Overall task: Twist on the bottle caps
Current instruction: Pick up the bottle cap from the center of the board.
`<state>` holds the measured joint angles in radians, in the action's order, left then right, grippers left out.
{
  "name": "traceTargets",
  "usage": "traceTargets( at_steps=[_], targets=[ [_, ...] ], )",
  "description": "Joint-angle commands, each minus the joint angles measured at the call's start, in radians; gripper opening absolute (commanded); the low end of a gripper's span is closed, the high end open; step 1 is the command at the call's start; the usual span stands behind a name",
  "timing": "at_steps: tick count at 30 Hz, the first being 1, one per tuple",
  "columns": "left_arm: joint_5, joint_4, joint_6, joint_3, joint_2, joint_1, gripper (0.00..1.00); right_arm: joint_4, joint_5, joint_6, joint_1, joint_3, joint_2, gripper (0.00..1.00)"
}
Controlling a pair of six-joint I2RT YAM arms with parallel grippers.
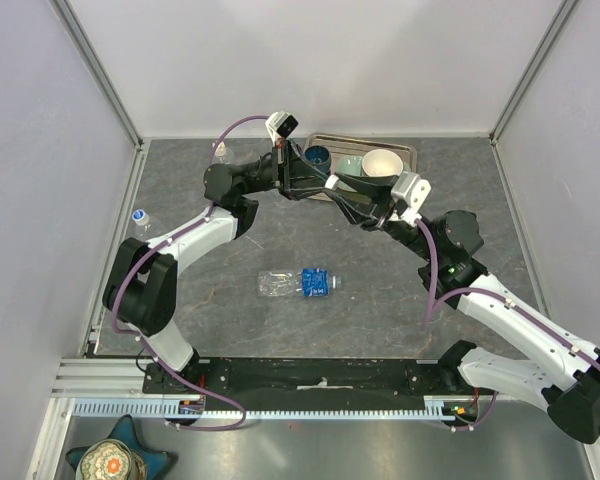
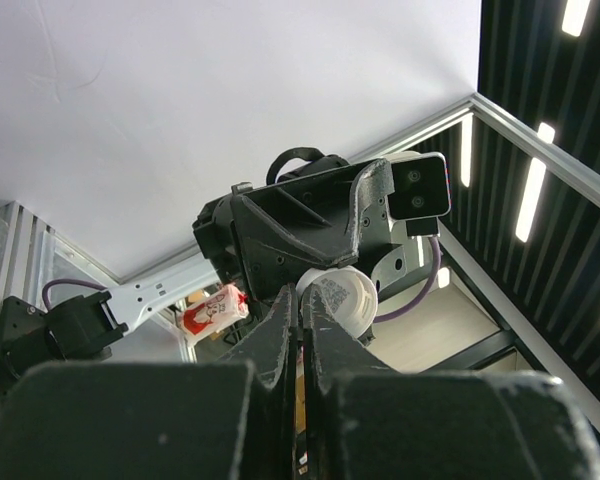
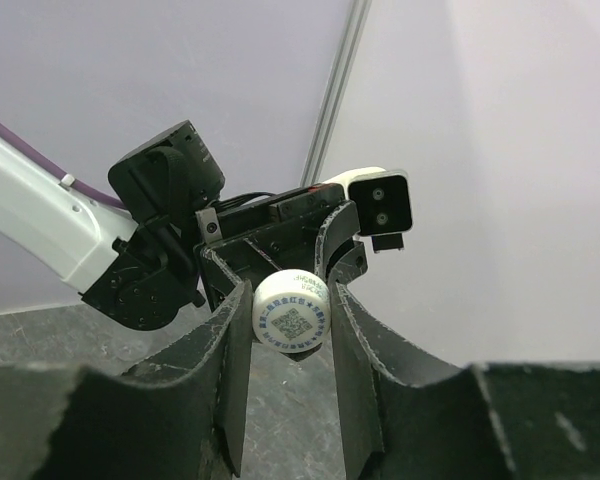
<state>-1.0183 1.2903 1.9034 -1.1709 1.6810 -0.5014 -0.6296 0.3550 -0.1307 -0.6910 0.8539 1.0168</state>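
A white bottle cap (image 3: 291,311) with a printed code on top hangs in mid-air above the back of the table, between both grippers. My right gripper (image 3: 287,295) is shut on its sides. My left gripper (image 2: 302,300) comes from the opposite side with its jaws pressed together, pinching the rim of the cap (image 2: 348,300). From above, the left gripper (image 1: 318,183) and right gripper (image 1: 340,188) meet tip to tip. A clear bottle (image 1: 298,283) with a blue label lies on its side mid-table. Two more small bottles stand at the left edge (image 1: 140,218) and back left (image 1: 220,150).
A metal tray (image 1: 408,150) at the back, just behind the grippers, holds a dark blue cup (image 1: 317,155), a pale cup (image 1: 350,165) and a white-and-tan bowl (image 1: 383,162). Grey walls close off the left, back and right.
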Motion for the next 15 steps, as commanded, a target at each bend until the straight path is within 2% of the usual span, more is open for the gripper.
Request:
traceTargets(
  at_steps=[1, 9, 10, 13, 15],
  targets=[
    [0.021, 0.069, 0.016, 0.004, -0.02, -0.008, 0.02, -0.053, 0.012, 0.029, -0.002, 0.042, 0.008, 0.38],
    [0.034, 0.092, 0.037, 0.002, -0.02, -0.008, 0.02, -0.059, 0.002, 0.062, -0.002, 0.036, 0.016, 0.29],
    [0.034, 0.081, 0.031, 0.001, -0.02, -0.008, 0.05, -0.056, 0.001, 0.071, -0.001, 0.036, 0.017, 0.28],
    [-0.003, 0.017, -0.018, -0.006, -0.021, -0.003, 0.31, -0.019, -0.005, 0.071, -0.002, 0.046, 0.011, 0.25],
    [-0.055, -0.037, -0.085, -0.024, -0.024, 0.012, 0.41, 0.01, -0.011, 0.068, -0.002, 0.056, 0.002, 0.22]
  ],
)
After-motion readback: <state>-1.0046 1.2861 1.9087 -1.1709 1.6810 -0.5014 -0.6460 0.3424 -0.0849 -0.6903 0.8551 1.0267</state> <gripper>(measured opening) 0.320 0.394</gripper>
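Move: The bottle cap sits just beyond the left fingertips, about 2 cm to the right of the left hand and 1 cm above it, its rim still pinched there. It is already between the right finger pads, at the right hand point. Well below the left hand, some 38 cm down, the lying bottle's middle is about 6 cm back and 4 cm left; the blue cup stands roughly 23 cm ahead, straight out and 37 cm down. Open the left gripper to about a third of its range to release the cap's rim, leaving the left hand where it is, pointing right and upward. Meanwhile hold the right gripper in place on the cap's sides and squeeze more firmly, with its wrist turning barely 3 degrees. ##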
